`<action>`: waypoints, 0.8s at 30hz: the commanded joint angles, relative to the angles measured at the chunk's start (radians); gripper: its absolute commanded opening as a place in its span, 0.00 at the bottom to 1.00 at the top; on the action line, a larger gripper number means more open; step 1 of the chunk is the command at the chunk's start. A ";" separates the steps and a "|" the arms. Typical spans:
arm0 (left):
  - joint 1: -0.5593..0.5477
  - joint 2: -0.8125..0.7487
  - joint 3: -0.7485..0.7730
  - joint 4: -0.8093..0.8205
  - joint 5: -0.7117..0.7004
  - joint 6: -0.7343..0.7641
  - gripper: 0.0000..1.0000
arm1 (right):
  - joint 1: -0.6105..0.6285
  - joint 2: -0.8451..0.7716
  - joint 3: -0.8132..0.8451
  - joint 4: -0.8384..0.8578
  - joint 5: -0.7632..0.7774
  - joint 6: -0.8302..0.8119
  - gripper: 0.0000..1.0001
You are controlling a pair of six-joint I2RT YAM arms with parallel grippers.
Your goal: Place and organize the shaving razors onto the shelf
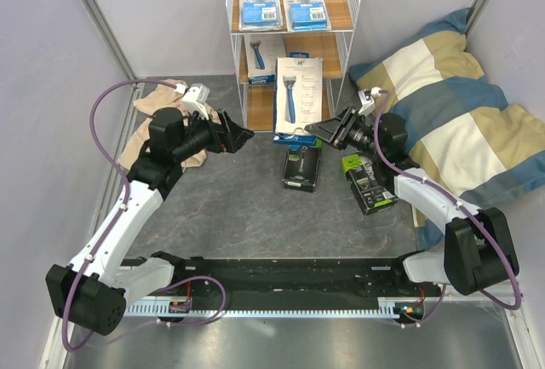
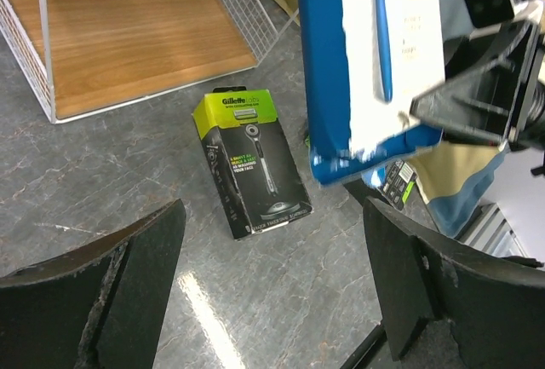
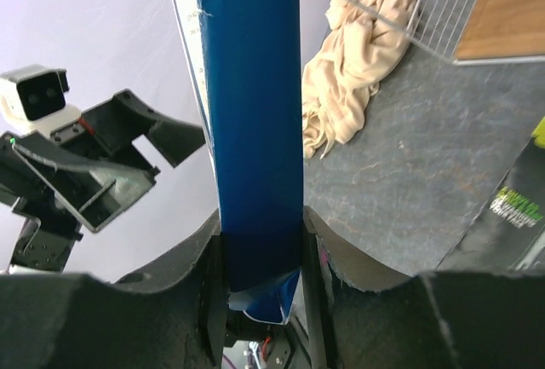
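The white wire shelf stands at the back with wooden boards. Two white-and-blue blister cards lie on its top board, and one white pack is on the middle board. My right gripper is shut on the second white pack and holds it upright in front of the shelf; its blue edge sits between my fingers. My left gripper is open and empty to the left of the pack. Two black-and-green boxes lie on the floor. The nearer box also shows in the left wrist view.
A beige cloth lies at the left behind the left arm and also shows in the right wrist view. A striped pillow fills the right side. Grey walls close in both sides. The shelf's bottom board holds nothing where it shows.
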 commanded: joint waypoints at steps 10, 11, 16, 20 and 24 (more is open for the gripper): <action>0.005 0.003 -0.024 0.005 0.001 0.062 0.91 | -0.184 0.179 0.295 -0.095 -0.173 -0.061 0.29; 0.005 0.003 -0.027 0.004 0.003 0.062 0.91 | -0.191 0.196 0.312 -0.105 -0.179 -0.067 0.29; 0.005 0.012 -0.027 0.005 0.010 0.065 0.91 | -0.218 0.263 0.415 -0.179 -0.210 -0.093 0.29; 0.005 0.015 -0.027 -0.001 0.015 0.067 0.91 | -0.234 0.288 0.453 -0.205 -0.233 -0.100 0.29; 0.005 0.018 -0.027 -0.002 0.016 0.070 0.91 | -0.255 0.308 0.509 -0.274 -0.248 -0.133 0.29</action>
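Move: The free right half of the middle shelf, where my right hand is taking the blue-and-white razor pack, lies about 22 cm ahead of that hand, almost in line and a couple of centimetres lower. The shelved pack sits some 14 cm to the left of that spot, level with it. The black Gillette box stands on the table about 5 cm ahead, 2 cm left and 22 cm below. From my left hand, the free spot is roughly 25 cm forward, 21 cm right and slightly lower. My right hand keeps its pinch on the pack's near end and drives forward about 10 cm while carrying it some 5 cm to the right, nearly level. This feeds the pack's far end into the middle shelf, right of the pack already there, and I ease off as I near the shelf edge. My left hand, empty and open, sinks about 2 cm. ##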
